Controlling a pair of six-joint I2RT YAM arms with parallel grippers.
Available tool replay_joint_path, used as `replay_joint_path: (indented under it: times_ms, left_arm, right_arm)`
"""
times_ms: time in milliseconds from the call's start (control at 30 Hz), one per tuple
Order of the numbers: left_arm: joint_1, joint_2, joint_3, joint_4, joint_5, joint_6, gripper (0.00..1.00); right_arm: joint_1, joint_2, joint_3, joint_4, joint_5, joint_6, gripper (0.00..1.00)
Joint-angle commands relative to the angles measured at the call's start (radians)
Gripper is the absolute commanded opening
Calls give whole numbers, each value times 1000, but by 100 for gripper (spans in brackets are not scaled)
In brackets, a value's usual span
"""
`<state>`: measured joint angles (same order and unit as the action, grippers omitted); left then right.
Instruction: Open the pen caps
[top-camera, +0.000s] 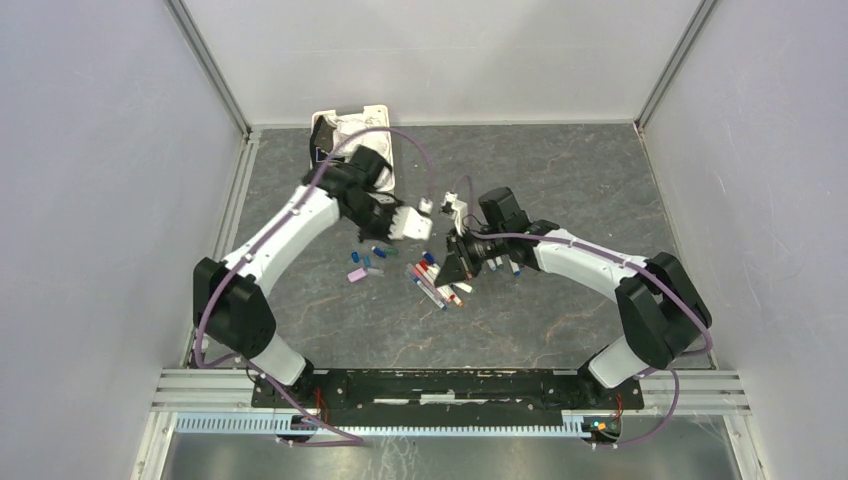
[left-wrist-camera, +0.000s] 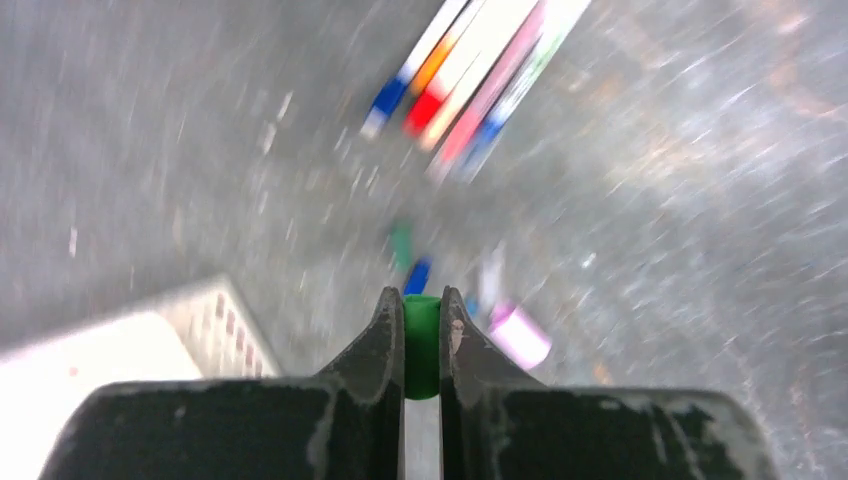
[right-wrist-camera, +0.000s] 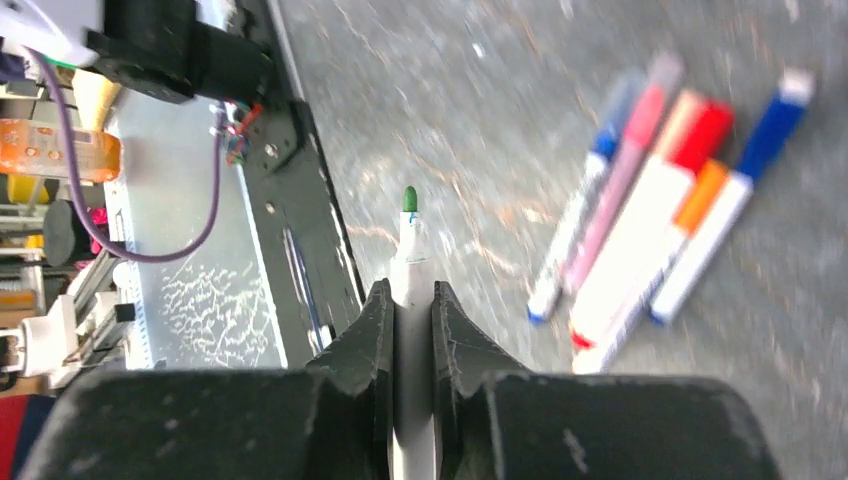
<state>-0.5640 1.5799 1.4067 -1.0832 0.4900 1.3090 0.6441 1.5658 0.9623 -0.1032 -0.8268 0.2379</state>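
Observation:
My left gripper is shut on a green pen cap, which stands pinched between the two fingers above the table. My right gripper is shut on a white pen barrel whose bare green tip pokes out past the fingers. From above, the left gripper and the right gripper hang close together over mid-table. Loose pen caps lie below the left gripper: a blue one, a green one and a pink one. Several capped pens lie bunched between the arms.
A white slotted basket with white cloth stands at the back left, behind the left arm. More loose caps lie left of the pen bunch. The black base rail runs along the near edge.

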Motion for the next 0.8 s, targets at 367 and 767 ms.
replay_joint_path:
  times_ms: [367, 767]
  left_arm:
    - [219, 64, -102, 207, -23, -101, 2]
    - [211, 189, -188, 436, -55, -251, 4]
  right_arm:
    - [-187, -65, 91, -297, 580, -78, 0]
    - [-210, 4, 67, -143, 881, -49, 0]
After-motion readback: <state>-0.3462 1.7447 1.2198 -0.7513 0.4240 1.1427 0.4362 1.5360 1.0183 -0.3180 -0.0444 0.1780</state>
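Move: The blue cap in the pile of pulled caps lies about 6 cm ahead and 3 cm left of my left hand, 14 cm below. The loose green cap is some 7 cm ahead and 1 cm left, the pink cap 2 cm ahead and 7 cm left. For my right hand, the row of uncapped pens is about 11 cm ahead, 14 cm right and 13 cm down. The pink highlighter ends that row, 12 cm ahead and 19 cm right; the capped pens lie 5 cm ahead. I draw my hands apart, each keeping its pinch. My left hand whips the green cap forward and left, then sinks about 10 cm towards the cap pile, turning slightly counter-clockwise. My right hand carries the bare green marker down and right, then forward-right over the uncapped pens, about 20 cm in all, swinging clockwise from pointing left to forward and down. ##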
